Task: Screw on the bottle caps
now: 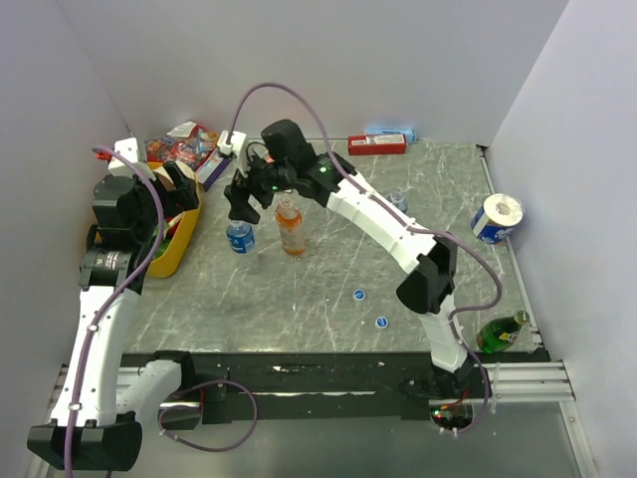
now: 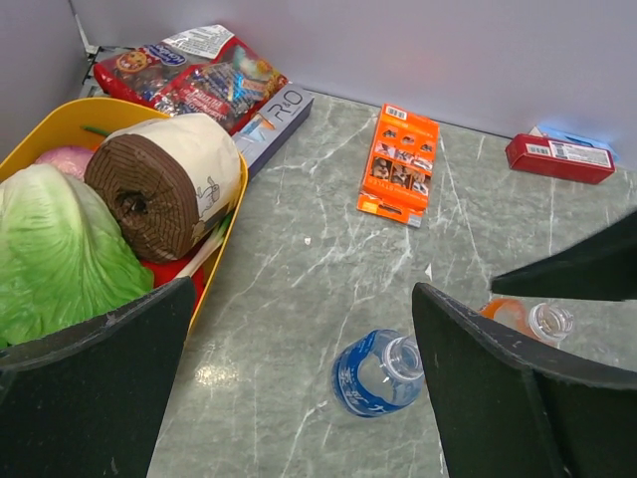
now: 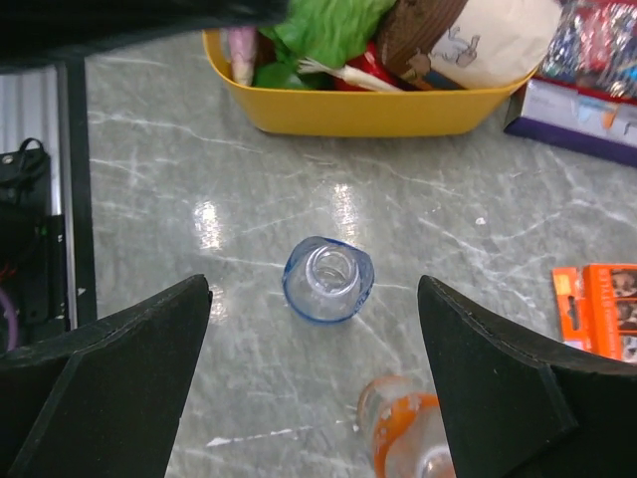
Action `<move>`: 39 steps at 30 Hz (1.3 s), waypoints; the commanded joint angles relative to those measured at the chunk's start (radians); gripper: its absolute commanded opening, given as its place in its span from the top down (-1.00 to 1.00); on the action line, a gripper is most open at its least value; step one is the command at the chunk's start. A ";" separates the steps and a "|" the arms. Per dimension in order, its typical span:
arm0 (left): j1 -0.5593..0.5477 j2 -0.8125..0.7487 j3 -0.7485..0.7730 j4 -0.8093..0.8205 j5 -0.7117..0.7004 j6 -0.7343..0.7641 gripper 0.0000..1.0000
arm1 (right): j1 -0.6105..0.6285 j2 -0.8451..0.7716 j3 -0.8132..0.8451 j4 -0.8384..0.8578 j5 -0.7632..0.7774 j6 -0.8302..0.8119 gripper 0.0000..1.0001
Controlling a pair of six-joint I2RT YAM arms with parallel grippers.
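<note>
A short blue-label bottle [image 1: 240, 237] and a taller orange bottle [image 1: 291, 227] stand uncapped left of the table's middle. A third small bottle [image 1: 398, 200] stands farther right. Two blue caps [image 1: 358, 295] [image 1: 381, 322] lie near the front. My right gripper [image 1: 253, 207] hangs open above the blue-label bottle [image 3: 328, 279], whose mouth shows between the wide jaws of the right gripper [image 3: 315, 289], with the orange bottle [image 3: 408, 428] beside it. My left gripper [image 1: 181, 189] is open by the basket. In the left wrist view the left gripper [image 2: 304, 299] holds nothing, by the yellow basket.
A yellow basket [image 1: 179, 249] with cabbage [image 2: 50, 249] and a paper roll [image 2: 164, 179] stands at the left. Snack packs [image 1: 184, 144], a red box [image 1: 378, 144] and a flat orange box [image 2: 400, 164] lie at the back. A toilet roll [image 1: 496, 219] and green bottle [image 1: 503, 334] sit right.
</note>
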 commanded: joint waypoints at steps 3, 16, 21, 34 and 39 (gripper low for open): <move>0.007 -0.035 0.033 0.004 -0.028 -0.033 -0.93 | 0.004 0.047 0.013 0.080 0.015 0.064 -0.83; 0.005 -0.035 0.016 0.007 -0.028 -0.025 -0.93 | 0.025 0.108 -0.036 0.149 0.077 0.069 -0.78; 0.005 -0.035 0.007 0.013 -0.028 -0.028 -0.92 | 0.022 0.120 -0.070 0.155 0.092 0.058 -0.75; -0.018 -0.018 -0.012 0.028 -0.026 0.006 -0.92 | 0.032 0.150 -0.066 0.162 0.109 0.056 -0.26; -0.018 -0.032 -0.055 0.059 0.047 0.038 -0.93 | 0.027 0.142 -0.030 0.123 0.064 0.049 0.41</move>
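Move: The uncapped blue-label bottle stands close under the right hand, its middle about 15 cm below, some 2 cm ahead and 4 cm to the left. The orange-drink bottle stands about 13 cm to the right of it and level with it; the yellow bin's middle is about 23 cm to its left and 8 cm farther out. From the left hand, the blue-label bottle lies roughly 9 cm to the right, 3 cm ahead and 18 cm below. The right hand, fingers spread and pointing left and slantwise down, sinks about 10 cm in two stages onto the blue-label bottle, easing a few centimetres forward and left as it goes and halting briefly about 4 cm down. Once its fingertips straddle the bottle's mouth and neck, it stops there and draws the fingers in to a bit under half open, closing on the neck from both sides. ##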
